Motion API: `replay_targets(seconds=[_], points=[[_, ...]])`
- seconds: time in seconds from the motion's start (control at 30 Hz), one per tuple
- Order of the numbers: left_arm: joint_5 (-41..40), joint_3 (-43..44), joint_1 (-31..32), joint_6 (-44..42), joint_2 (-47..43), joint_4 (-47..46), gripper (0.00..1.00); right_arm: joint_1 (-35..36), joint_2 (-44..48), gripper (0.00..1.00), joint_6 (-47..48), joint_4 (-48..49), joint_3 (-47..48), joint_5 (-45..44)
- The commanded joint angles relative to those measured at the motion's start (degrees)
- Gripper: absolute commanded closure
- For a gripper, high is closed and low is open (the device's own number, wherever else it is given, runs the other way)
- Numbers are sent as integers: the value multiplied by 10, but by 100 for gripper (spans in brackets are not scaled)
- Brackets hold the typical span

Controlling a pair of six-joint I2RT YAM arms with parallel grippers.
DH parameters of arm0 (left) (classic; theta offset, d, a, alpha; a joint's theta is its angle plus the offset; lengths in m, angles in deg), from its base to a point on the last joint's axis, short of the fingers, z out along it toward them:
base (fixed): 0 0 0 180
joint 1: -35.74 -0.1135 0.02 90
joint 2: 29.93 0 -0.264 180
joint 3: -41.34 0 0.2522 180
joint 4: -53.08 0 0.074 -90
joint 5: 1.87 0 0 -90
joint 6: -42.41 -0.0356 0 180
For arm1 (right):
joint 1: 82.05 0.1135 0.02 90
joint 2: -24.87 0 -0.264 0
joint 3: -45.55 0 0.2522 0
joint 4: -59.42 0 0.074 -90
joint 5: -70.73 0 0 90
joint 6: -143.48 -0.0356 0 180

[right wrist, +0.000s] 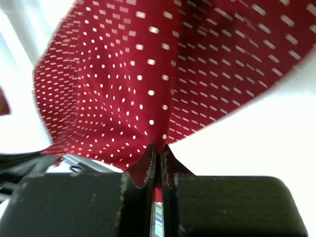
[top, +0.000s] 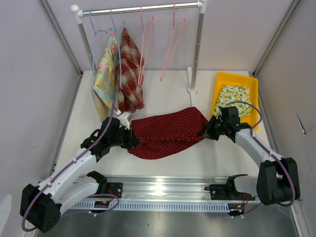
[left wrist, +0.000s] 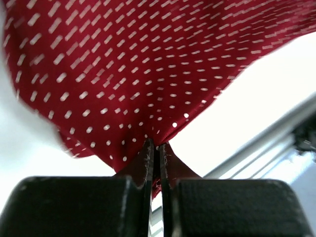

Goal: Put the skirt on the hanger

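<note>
A red skirt with white dots [top: 168, 132] hangs stretched between my two grippers above the table. My left gripper [top: 129, 136] is shut on its left edge; the cloth [left wrist: 123, 74] is pinched between the fingers. My right gripper [top: 204, 132] is shut on its right edge, with the cloth [right wrist: 148, 84] pinched there too. Two empty pink hangers [top: 145, 44] [top: 173, 44] hang on the rail [top: 140, 9] at the back.
Two garments, a pastel one [top: 104, 79] and a plaid one [top: 130, 74], hang on blue hangers at the rail's left. The rack's right post [top: 196, 49] stands behind the skirt. A yellow tray [top: 249, 84] with a floral cloth [top: 231, 98] sits at the right.
</note>
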Motion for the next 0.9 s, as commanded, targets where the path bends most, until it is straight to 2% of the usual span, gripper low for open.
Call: replay_targets(seconds=[0.0, 0.07, 0.13, 0.17, 0.2, 0.27, 0.3, 0.37, 0.4, 0.47, 0.6, 0.7, 0.87], points=[[-6, 8, 25, 40, -18, -19, 92, -11, 50, 100, 5, 20, -29, -39], [-11, -5, 39, 49, -23, -22, 86, -20, 60, 99, 9, 16, -37, -42], [-1, -12, 41, 56, -27, -24, 96, -28, 60, 99, 12, 16, -44, -38], [0, -16, 42, 59, -33, -26, 95, -28, 56, 99, 13, 14, -45, -37], [3, -19, 43, 63, -44, -27, 87, -28, 54, 99, 14, 17, -46, -37], [11, -14, 43, 65, -50, -23, 92, -28, 53, 99, 14, 19, -47, -35], [11, -9, 43, 64, -56, -13, 91, -28, 53, 99, 15, 18, -46, -37], [21, 4, 43, 58, -61, -4, 87, -30, 53, 99, 18, 13, -43, -38], [28, 7, 43, 56, -62, 2, 77, -30, 53, 99, 21, 9, -42, -38], [47, 28, 43, 47, -58, 22, 57, -31, 55, 92, 23, 8, -41, -37], [41, 74, 45, 28, -81, 57, 45, -31, 60, 72, 25, 3, -35, -33], [64, 141, 45, 6, -91, 79, 44, -31, 68, 54, 32, -16, -17, -31], [69, 258, 45, -17, -73, 84, 43, -31, 88, 32, 42, -49, 29, -37]])
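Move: My left hand holds one near corner of the dotted skirt, whose middle lies about 14 cm to its right, 4 cm ahead and 3 cm lower. My right hand pinches the other side; from it the middle is some 16 cm left, level ahead and 3 cm down. The yellow bin sits 15 cm ahead and 15 cm right of my right hand, and the rack's right foot 19 cm ahead and 4 cm left. I finish laying the skirt down: my left hand eases about 2.5 cm back and 2 cm right with its corner, opens its fingers past halfway to let go, then rises quickly some 14 cm off the cloth, tipping up. My right hand edges 2.5 cm right and a little back, stays low, and opens wide a moment later, only starting to lift around the loosened fold. ##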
